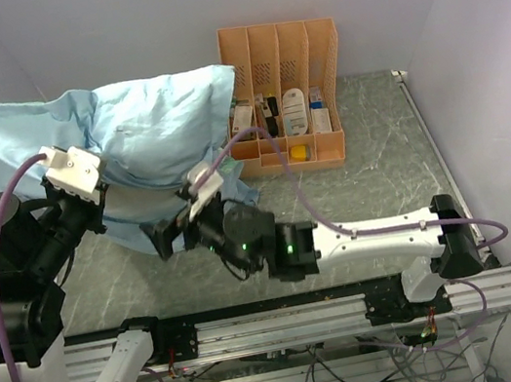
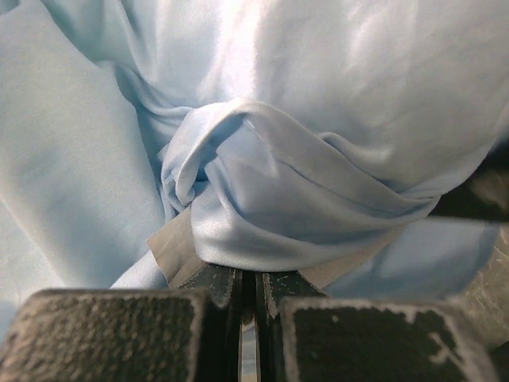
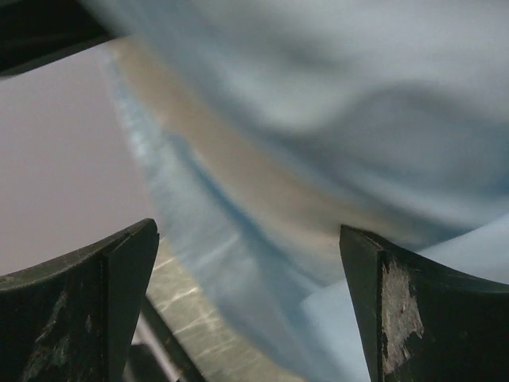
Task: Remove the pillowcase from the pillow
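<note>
The light blue pillowcase (image 1: 155,125) is held up bulging above the back left of the table, with the pillow inside it. Only a pale beige strip of the pillow (image 2: 171,248) shows under the cloth in the left wrist view, and a blurred beige band of it (image 3: 238,187) shows in the right wrist view. My left gripper (image 1: 103,192) is shut on a bunched fold of the pillowcase (image 2: 262,199), with the jaws pressed together (image 2: 248,275). My right gripper (image 1: 157,238) is open and empty at the near lower edge of the cloth. Its fingers (image 3: 87,294) stand wide apart (image 3: 250,306) before the blurred fabric.
An orange file rack (image 1: 287,86) with small items stands at the back centre, just right of the pillowcase. The grey marbled tabletop (image 1: 369,161) runs to the right. White walls close in at the back and on the right. A metal rail (image 1: 288,319) runs along the near edge.
</note>
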Robot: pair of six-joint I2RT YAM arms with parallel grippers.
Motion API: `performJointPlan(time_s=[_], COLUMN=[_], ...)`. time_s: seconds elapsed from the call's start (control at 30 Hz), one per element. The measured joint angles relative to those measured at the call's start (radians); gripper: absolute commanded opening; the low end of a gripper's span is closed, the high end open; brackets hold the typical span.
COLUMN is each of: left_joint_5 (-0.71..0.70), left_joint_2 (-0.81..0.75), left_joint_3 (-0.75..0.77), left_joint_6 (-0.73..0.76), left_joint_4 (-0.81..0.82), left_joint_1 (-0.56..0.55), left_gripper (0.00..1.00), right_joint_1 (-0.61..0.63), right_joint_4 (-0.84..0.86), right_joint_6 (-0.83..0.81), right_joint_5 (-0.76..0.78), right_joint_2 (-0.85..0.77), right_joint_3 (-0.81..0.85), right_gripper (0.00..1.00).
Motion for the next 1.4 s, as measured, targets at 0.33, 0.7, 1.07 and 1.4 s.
performJointPlan(time_s=[0.33, 0.7, 1.07, 1.4], left_joint_5=[0.042, 0.074, 0.053, 0.059], left_joint_2=[-0.004, -0.003, -0.002, -0.114], left_joint_3=[0.02, 0.048, 0.102, 0.031], left_joint_6=[0.024, 0.036, 0.064, 0.123], left_joint_4=[-0.058, -0.115, -0.17, -0.063], left_joint_1=[0.001, 0.001, 0.008, 0.034], left_gripper=[0.07, 0.07, 0.67, 0.76], right_joint_1=[-0.109, -0.125, -0.161, -0.16], right_joint_4=[-0.003, 0.142, 0.287, 0.166], right_joint_6=[0.011, -0.101, -0.182, -0.122], right_joint_5=[0.026, 0.057, -0.203, -0.218], right_joint_2=[-0.023, -0.016, 0.089, 0.095], right_joint_3=[-0.004, -0.08, -0.003, 0.093], right_gripper=[1.0, 0.93, 0.0, 0.0])
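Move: The left fingers are shut on the bunched pillowcase. The pale-blue pillowcase edge that the right gripper goes for lies about 6 cm ahead of it, 1 cm to its left and 2 cm higher; from the left gripper it is some 7 cm to the right, about level. The bare grey pillow strip is roughly 5 cm ahead and 5 cm left of the right hand, and the blue bulk stands about 14 cm straight ahead and a little higher. Send the open right gripper forward about 7 cm, veering some 4 cm right, then swing it back left against the pillowcase edge and shut the fingers there, tipping them up some 10 degrees. Draw the left gripper, still gripping, back about 3 cm; as the right closes, open it wide to free the cloth, easing farther back and slightly up while the right lifts a little. ##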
